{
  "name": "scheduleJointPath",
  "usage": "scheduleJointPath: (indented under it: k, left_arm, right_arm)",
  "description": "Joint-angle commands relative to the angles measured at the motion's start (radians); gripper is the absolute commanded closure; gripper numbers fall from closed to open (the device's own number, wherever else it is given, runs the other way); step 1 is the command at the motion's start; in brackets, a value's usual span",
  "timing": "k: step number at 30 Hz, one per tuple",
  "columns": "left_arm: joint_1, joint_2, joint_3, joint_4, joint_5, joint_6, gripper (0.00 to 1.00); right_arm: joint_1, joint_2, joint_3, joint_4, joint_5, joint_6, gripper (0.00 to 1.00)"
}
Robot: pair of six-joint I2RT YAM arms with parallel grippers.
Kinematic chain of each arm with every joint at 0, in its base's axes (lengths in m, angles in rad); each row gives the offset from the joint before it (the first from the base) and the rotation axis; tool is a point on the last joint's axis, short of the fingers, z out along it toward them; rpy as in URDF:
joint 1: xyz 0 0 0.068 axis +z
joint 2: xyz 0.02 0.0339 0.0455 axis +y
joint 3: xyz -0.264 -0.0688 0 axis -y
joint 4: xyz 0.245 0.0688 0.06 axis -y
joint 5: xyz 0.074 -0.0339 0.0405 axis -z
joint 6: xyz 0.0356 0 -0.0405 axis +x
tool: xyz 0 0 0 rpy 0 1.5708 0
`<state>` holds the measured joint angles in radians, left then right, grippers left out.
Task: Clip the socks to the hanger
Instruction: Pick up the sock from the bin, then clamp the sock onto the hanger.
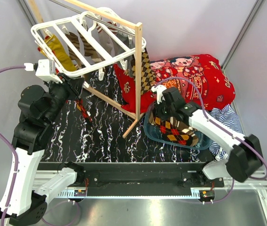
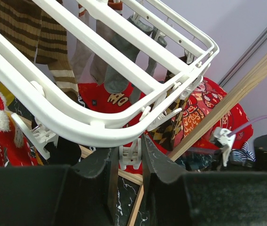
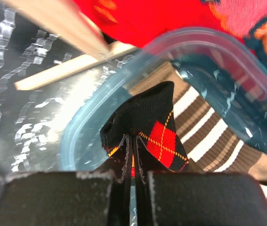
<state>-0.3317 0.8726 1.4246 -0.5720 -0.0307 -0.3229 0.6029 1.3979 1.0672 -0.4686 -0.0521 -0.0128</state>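
The white hanger (image 1: 84,35) hangs from the wooden rack at the back left, with several socks clipped on it, among them a mustard one (image 1: 60,54) and a brown striped one (image 2: 35,28). My left gripper (image 1: 72,84) is under the hanger's near rim (image 2: 77,125). Its jaws are closed on a small white clip (image 2: 132,154) dangling there. My right gripper (image 1: 160,112) is down in the blue tub (image 1: 154,134), shut on the cuff of a red-black-yellow argyle sock (image 3: 161,136). A brown-and-cream striped sock (image 3: 208,136) lies under it in the tub.
The bare-wood rack (image 1: 136,70) stands between the arms, its foot bar (image 3: 63,73) just beside the tub. The big red cartoon blanket (image 1: 194,70) lies behind the tub. A blue-white striped cloth (image 1: 227,120) is at the right edge.
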Motion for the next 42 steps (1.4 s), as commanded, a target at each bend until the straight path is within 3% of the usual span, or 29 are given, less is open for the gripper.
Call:
scheduleJointPath:
  k: [1,9,18,28,42]
  left_arm:
    - [0.005,0.016,0.033,-0.014,0.017,0.002,0.82]
    - [0.005,0.012,0.031,-0.015,0.023,-0.002,0.82]
    - [0.005,0.014,0.045,-0.014,0.026,-0.011,0.82]
    - [0.005,0.011,0.05,-0.014,0.057,-0.025,0.82]
    - [0.005,0.012,0.048,-0.014,0.089,-0.05,0.82]
  right_arm:
    - [0.023,-0.152,0.033,0.013,-0.1,-0.033,1.0]
    - [0.215,-0.278,0.132,0.137,-0.069,-0.168,1.0]
    - [0.35,-0.168,0.293,0.31,-0.091,-0.311,1.0]
    - [0.406,0.032,0.418,0.497,-0.121,-0.392,1.0]
    - [0.419,0.185,0.543,0.561,-0.144,-0.412,1.0]
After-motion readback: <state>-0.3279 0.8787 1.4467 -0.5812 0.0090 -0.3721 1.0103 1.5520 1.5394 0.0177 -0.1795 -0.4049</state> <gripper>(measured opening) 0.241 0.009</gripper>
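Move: The right hand already pinches the cuff of the black argyle sock, over the left end of the bin; the bin's middle is roughly 11 cm to its right, 3 cm back and 13 cm below. The open hanger clip it heads for lies about 32 cm to its left, level with it fore and aft and some 30 cm higher, with the wooden post standing about 10 cm left and 5 cm ahead of the hand. The left hand already has that clip between its fingertips. The right hand keeps its pinch on the argyle sock's cuff and rises fast, about 25 cm, drawing back some 7 cm at first so that it passes on the robot's side of the wooden post, then sweeping roughly 22 cm left towards the clip and creeping a few centimetres forward again. On the way the wrist tips the steeply down-pointing fingers up by about 45 degrees until they are level and swings them round to point mostly left at the clip, while the left hand stays in place, holding the clip. ##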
